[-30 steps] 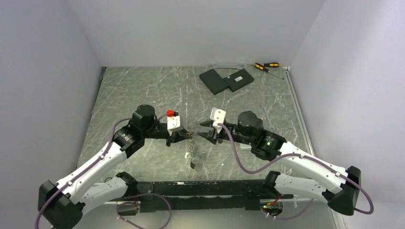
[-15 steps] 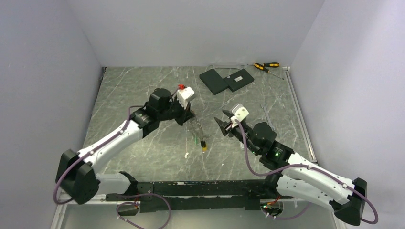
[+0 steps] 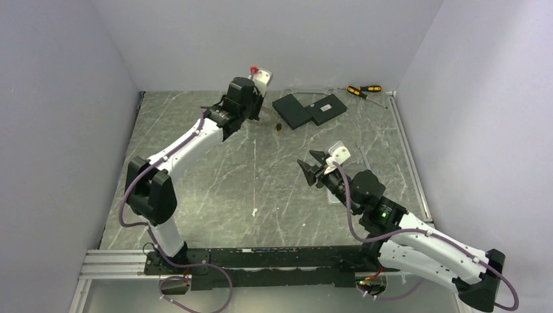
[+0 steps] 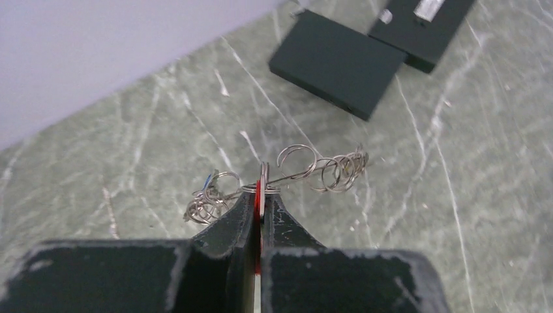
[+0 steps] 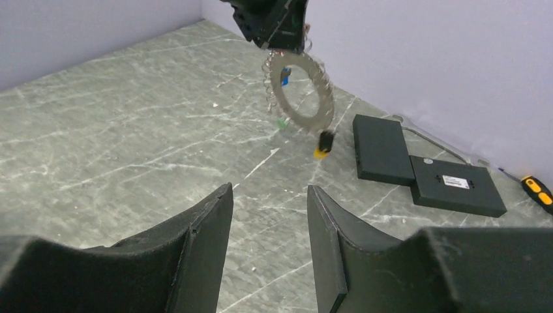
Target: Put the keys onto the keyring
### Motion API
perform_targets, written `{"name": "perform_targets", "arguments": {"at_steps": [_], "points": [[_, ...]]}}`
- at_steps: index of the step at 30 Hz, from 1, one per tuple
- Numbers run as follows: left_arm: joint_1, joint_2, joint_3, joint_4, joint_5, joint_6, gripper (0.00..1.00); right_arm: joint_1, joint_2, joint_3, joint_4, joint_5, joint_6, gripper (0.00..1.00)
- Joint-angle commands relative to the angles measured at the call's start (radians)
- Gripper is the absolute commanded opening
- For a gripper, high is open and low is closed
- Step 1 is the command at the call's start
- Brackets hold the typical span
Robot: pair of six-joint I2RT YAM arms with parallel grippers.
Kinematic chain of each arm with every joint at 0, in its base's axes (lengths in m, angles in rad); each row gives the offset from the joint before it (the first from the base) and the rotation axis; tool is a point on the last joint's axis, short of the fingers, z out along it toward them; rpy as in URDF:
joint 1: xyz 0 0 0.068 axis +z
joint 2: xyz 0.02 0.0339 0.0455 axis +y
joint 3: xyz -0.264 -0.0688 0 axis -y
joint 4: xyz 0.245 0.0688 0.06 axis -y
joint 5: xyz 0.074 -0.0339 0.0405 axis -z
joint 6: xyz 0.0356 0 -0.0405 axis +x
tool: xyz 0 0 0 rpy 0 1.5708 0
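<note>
The keyring (image 5: 302,91), a flat grey toothed ring, hangs in the air at the back of the table. My left gripper (image 4: 262,195) is shut on one of its keys, which is edge-on in the left wrist view, with a red tag pinched beside it. In the right wrist view the left gripper (image 5: 274,26) is above the ring. Small wire loops (image 4: 336,171) dangle on both sides. Keys hang from the ring: a yellow one (image 5: 321,145) (image 3: 278,128), a blue one (image 5: 285,75) and a green one (image 5: 282,122). My right gripper (image 3: 313,168) (image 5: 267,189) stands open and empty, well short of the ring.
Two flat black slabs (image 3: 292,111) (image 5: 381,149) (image 4: 336,62) lie just right of the hanging ring, near the back wall. Yellow-and-black screwdrivers (image 3: 364,90) (image 5: 538,190) lie in the back right corner. A small white speck (image 3: 254,212) lies on the marble table (image 3: 195,150). Walls close in three sides.
The left arm has swung from the table's middle to the back, carrying the keyring with its keys. The right arm has pulled back to the right and its jaws have widened a little.
</note>
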Motion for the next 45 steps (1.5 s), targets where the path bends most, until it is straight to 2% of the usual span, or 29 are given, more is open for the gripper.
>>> {"name": "perform_targets", "arguments": {"at_steps": [1, 6, 13, 22, 29, 32, 36, 37, 38, 39, 42, 45], "points": [[0.011, -0.067, 0.019, 0.052, -0.040, 0.022, 0.00, -0.001, -0.041, 0.019, -0.011, 0.000, 0.078, 0.50], [0.004, -0.157, -0.230, 0.015, 0.027, -0.079, 0.00, 0.000, -0.027, 0.026, -0.076, -0.004, 0.107, 0.50], [-0.091, -0.223, -0.569, -0.093, 0.084, -0.258, 0.00, 0.000, 0.003, 0.039, -0.105, -0.025, 0.119, 0.51], [-0.106, -0.228, -0.610, -0.240, 0.269, -0.337, 0.00, -0.001, 0.062, 0.090, -0.119, -0.046, 0.112, 0.51], [-0.108, -0.171, -0.586, -0.317, 0.306, -0.372, 0.04, -0.001, 0.065, 0.099, -0.150, -0.054, 0.130, 0.51], [-0.111, -0.191, -0.592, -0.327, 0.354, -0.385, 0.18, 0.000, 0.061, 0.101, -0.164, -0.045, 0.131, 0.52], [-0.129, -0.249, -0.579, -0.371, 0.408, -0.394, 0.58, 0.000, 0.059, 0.108, -0.179, -0.033, 0.128, 0.52], [-0.135, -0.273, -0.573, -0.391, 0.395, -0.396, 0.71, 0.000, 0.059, 0.110, -0.183, -0.029, 0.125, 0.52], [-0.139, -0.295, -0.564, -0.415, 0.378, -0.401, 0.89, 0.000, 0.060, 0.112, -0.186, -0.027, 0.124, 0.52], [-0.140, -0.316, -0.550, -0.447, 0.362, -0.396, 0.97, 0.000, 0.061, 0.115, -0.187, -0.024, 0.121, 0.52], [-0.139, -0.372, -0.491, -0.531, 0.313, -0.359, 0.99, -0.001, 0.066, 0.124, -0.186, -0.016, 0.113, 0.52], [-0.139, -0.472, -0.457, -0.538, 0.184, -0.281, 0.99, 0.000, 0.077, 0.133, -0.173, -0.010, 0.105, 0.53]]}}
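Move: Already hanging from the shut left fingers, the keyring has its laying spot on bare table about 16 cm back, 5 cm left and 22 cm below this hand. The nearer black box stands some 7 cm ahead and 9 cm right of the hand, the labelled black box 7 ahead and 20 right, both about 21 below. From the right hand the laying spot is roughly 6 cm ahead, 16 left and 27 down. Carrying the keyring back towards the base and down, away from the black boxes, the left hand travels about 25 cm back and 20 cm down while the fingers tip some 50 degrees towards the table. Low down it creeps back, opens wide to let go of the ring, then lifts about 6 cm. The empty right hand sinks about 4 cm, tipping slightly down. ##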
